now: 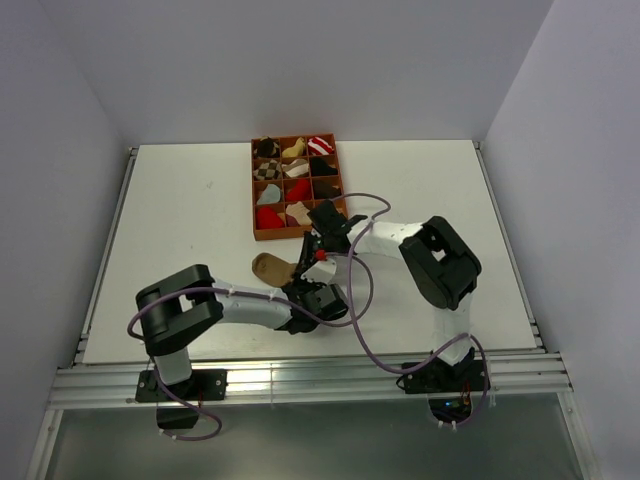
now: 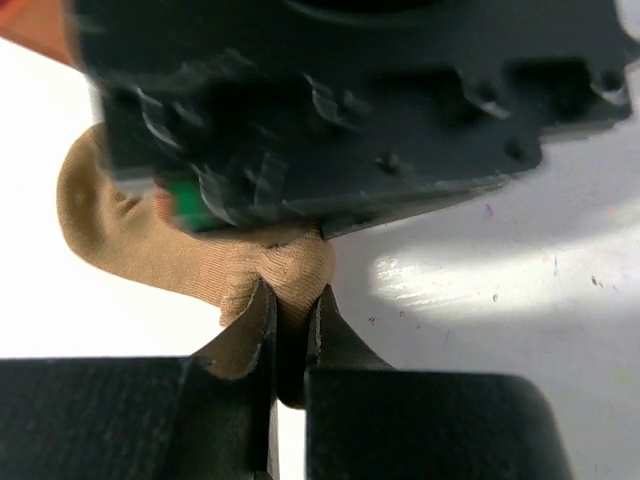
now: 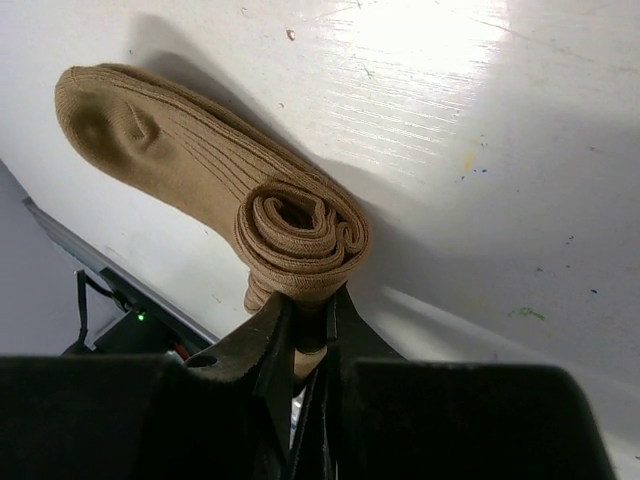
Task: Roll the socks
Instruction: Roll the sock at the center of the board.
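Note:
A plain brown sock lies on the white table in front of the tray, its toe end flat and its other end wound into a roll. My right gripper is shut on the lower edge of that roll. My left gripper is shut on a bunched fold of the same sock. In the top view the two grippers meet at the sock's right end, front and back. The right gripper's dark body fills the top of the left wrist view.
An orange compartment tray holding several small sock bundles stands just behind the grippers at the table's middle back. Purple cables loop over both arms. The table's near edge and metal rail run close in front of the left wrist.

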You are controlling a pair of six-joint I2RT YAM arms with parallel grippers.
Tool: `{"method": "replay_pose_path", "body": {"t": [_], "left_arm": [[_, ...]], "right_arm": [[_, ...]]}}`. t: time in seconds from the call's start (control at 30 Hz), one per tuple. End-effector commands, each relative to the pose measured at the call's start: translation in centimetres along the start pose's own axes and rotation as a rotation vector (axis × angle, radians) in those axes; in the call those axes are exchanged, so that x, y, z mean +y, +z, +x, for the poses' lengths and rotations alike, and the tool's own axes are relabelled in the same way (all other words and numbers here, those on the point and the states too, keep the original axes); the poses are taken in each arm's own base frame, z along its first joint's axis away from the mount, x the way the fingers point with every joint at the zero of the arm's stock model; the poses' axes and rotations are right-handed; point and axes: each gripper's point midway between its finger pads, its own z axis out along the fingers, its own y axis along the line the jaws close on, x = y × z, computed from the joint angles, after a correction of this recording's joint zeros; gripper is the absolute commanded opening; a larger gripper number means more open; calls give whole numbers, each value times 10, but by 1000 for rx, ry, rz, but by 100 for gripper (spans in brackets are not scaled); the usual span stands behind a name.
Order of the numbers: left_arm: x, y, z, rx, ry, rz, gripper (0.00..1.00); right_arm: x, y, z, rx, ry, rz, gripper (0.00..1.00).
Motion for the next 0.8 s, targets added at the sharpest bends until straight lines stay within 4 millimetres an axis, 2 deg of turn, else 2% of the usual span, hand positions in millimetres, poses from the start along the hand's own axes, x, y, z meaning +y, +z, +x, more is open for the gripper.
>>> {"method": "replay_pose_path", "body": {"t": [0.0,0.03,0.07,0.1,0.13,0.17,0.2,0.23,0.3,0.33,0.4,0.43,0.47,0.5,0.57,0.6,0.77], "left_arm": [[-36,-11,27,191,-86,294,1],[-42,-16,25,208,-104,358,1],[-37,-15,18,218,-151,392,1],[-45,-22,19,262,-177,480,1],[-44,-24,19,286,-197,515,1],[-36,-17,16,311,-242,514,1],[-39,-23,14,339,-271,580,1],[-38,-24,13,352,-289,605,1],[-30,-20,6,373,-347,630,1],[-34,-27,5,401,-359,694,1],[-27,-22,-1,424,-414,720,0],[-31,-28,0,456,-430,781,1],[-24,-21,-1,471,-469,781,0],[-23,-20,-3,483,-491,802,1],[-18,-15,-3,520,-549,842,1],[-15,-12,-3,533,-569,852,1],[0,4,-2,581,-678,875,1]], "right_arm": [[-8,3,21,19,-11,-32,9],[1,-4,18,-6,-4,-73,12],[4,-8,15,-26,4,-96,16],[3,-10,9,-62,13,-127,23],[11,-21,4,-97,26,-168,27],[11,-25,1,-125,33,-181,30],[12,-29,-5,-169,30,-215,39],[21,-41,-10,-210,23,-247,42],[20,-50,-19,-288,17,-256,52],[26,-62,-23,-330,10,-276,54],[20,-68,-28,-397,21,-276,63],[22,-77,-30,-428,28,-292,64],[21,-80,-32,-448,32,-298,67],[12,-79,-32,-467,47,-278,67],[12,-83,-32,-494,57,-297,67],[4,-79,-29,-494,70,-288,67],[-7,-69,-23,-488,95,-292,65]]}}
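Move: Both hands already pinch the brown sock's rolled bundle, which sits right at each one's fingertips, just above the board. Its flat foot stretches to the left, its middle some 6 cm left of either hand and a centimetre or two lower. Beyond lies the divided tray, its middle about 18 cm straight ahead of the left hand; its near-left red roll is roughly 12 cm ahead and 6 cm left of that hand. The right fingers let go of the rolled sock and open wide, drawing off to the right and up by about 5 cm each, with a small dip at the end. The left hand keeps its pinch, easing forward and up some 2 cm while its wrist swings about 65 degrees, so that fingers that pointed forward and down come to point right and down. ##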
